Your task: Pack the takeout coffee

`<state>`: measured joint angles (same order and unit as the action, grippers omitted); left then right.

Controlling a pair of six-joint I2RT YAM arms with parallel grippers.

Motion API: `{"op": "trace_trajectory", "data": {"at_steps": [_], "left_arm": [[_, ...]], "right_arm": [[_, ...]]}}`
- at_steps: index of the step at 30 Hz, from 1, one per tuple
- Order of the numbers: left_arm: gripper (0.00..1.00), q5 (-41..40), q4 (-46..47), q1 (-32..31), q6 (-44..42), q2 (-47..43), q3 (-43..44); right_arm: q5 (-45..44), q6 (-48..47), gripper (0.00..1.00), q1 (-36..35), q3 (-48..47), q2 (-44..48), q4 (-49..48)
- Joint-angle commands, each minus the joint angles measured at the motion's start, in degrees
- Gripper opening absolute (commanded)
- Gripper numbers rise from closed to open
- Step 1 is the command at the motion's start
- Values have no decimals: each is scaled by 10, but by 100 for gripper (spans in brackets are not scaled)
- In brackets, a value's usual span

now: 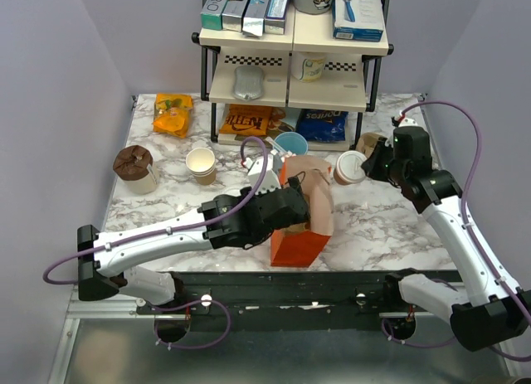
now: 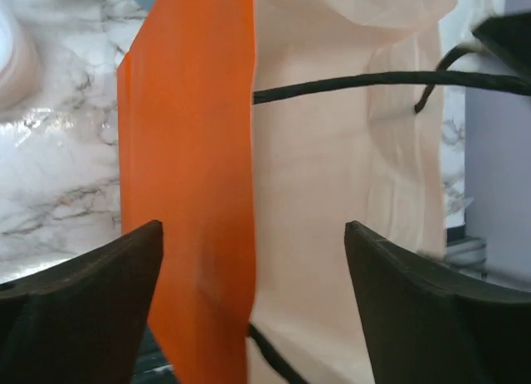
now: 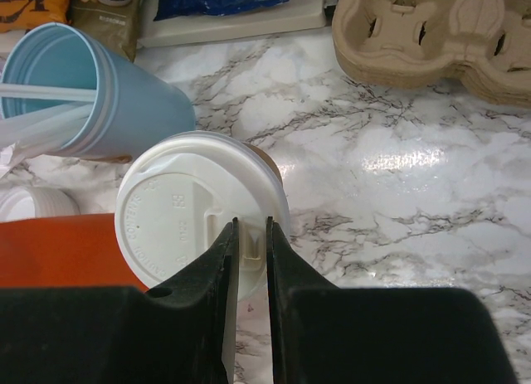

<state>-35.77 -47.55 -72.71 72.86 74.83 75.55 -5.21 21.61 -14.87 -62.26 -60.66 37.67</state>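
The takeout coffee (image 1: 349, 167), a tan cup under a round white lid (image 3: 191, 222), sits just right of the orange paper bag (image 1: 299, 235). My right gripper (image 3: 252, 226) is shut on the lid's near rim, and in the top view it (image 1: 371, 163) is at the cup's right side. My left gripper (image 2: 253, 230) is open at the bag's mouth. The bag's orange wall (image 2: 187, 152) and pale inside (image 2: 332, 177) lie between its wide-apart fingers without touching them. A black handle cord (image 2: 357, 81) crosses the opening.
A light-blue cup (image 3: 91, 94) stands behind the bag. A pulp cup carrier (image 3: 440, 31) lies at the back right. An open paper cup (image 1: 201, 165) and a brown-topped cup (image 1: 134, 168) stand at the left. A snack bag (image 1: 172, 114) and shelf rack (image 1: 294, 69) are behind.
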Motion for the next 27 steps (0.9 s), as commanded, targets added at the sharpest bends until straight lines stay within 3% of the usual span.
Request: {"op": "trace_trajectory", "data": {"at_steps": [1,5,6,13,21,22,24,25,27], "left_arm": [[99,-55,-5,-29,-60,-13,36],[99,-20,-5,-30,-146,-50,35],[99,2,9,-30,-214,-63,22],[99,112,23,-29,-336,-148,16],[98,41,37,-28,-305,-173,0],[85,26,43,-26,-297,-172,-1],[70,27,52,-24,-294,-165,-1],[53,28,61,-19,-290,-160,-1],[49,40,66,-9,-293,-139,13]], "right_arm": [[4,0,1,4,3,21,4],[6,-3,1,4,3,29,3],[8,-6,1,4,4,30,1],[10,-11,1,4,6,34,-3],[-3,-17,1,4,6,47,-2],[-4,-17,1,4,6,47,-3],[-2,-17,1,4,6,46,-2],[-1,-17,1,4,6,45,-3],[2,-17,1,5,6,45,-3]]}}
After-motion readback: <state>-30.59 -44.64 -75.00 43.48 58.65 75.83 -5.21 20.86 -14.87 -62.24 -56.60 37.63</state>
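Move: The orange paper bag is right under my open left hand: its middle is some 3 cm ahead, 1 cm right and 10 cm below. About 17 cm ahead and 4 cm left stands the blue bin; the coffee cup in my right hand is some 13 cm ahead and 13 cm right, and the white lids are roughly 10 cm ahead and 17 cm left. From my right hand the bag is about 15 cm left and 9 cm back. With its fingers already open, I draw my left hand up about 8 cm from the bag's rim, also left and back towards my base, turning it some 20 degrees clockwise and tipping the fingers upward. The bag's black handle seems caught on the hand. At the end I half close the fingers. My right hand keeps its pinch on the coffee cup's lid and lifts it about 2 cm. ##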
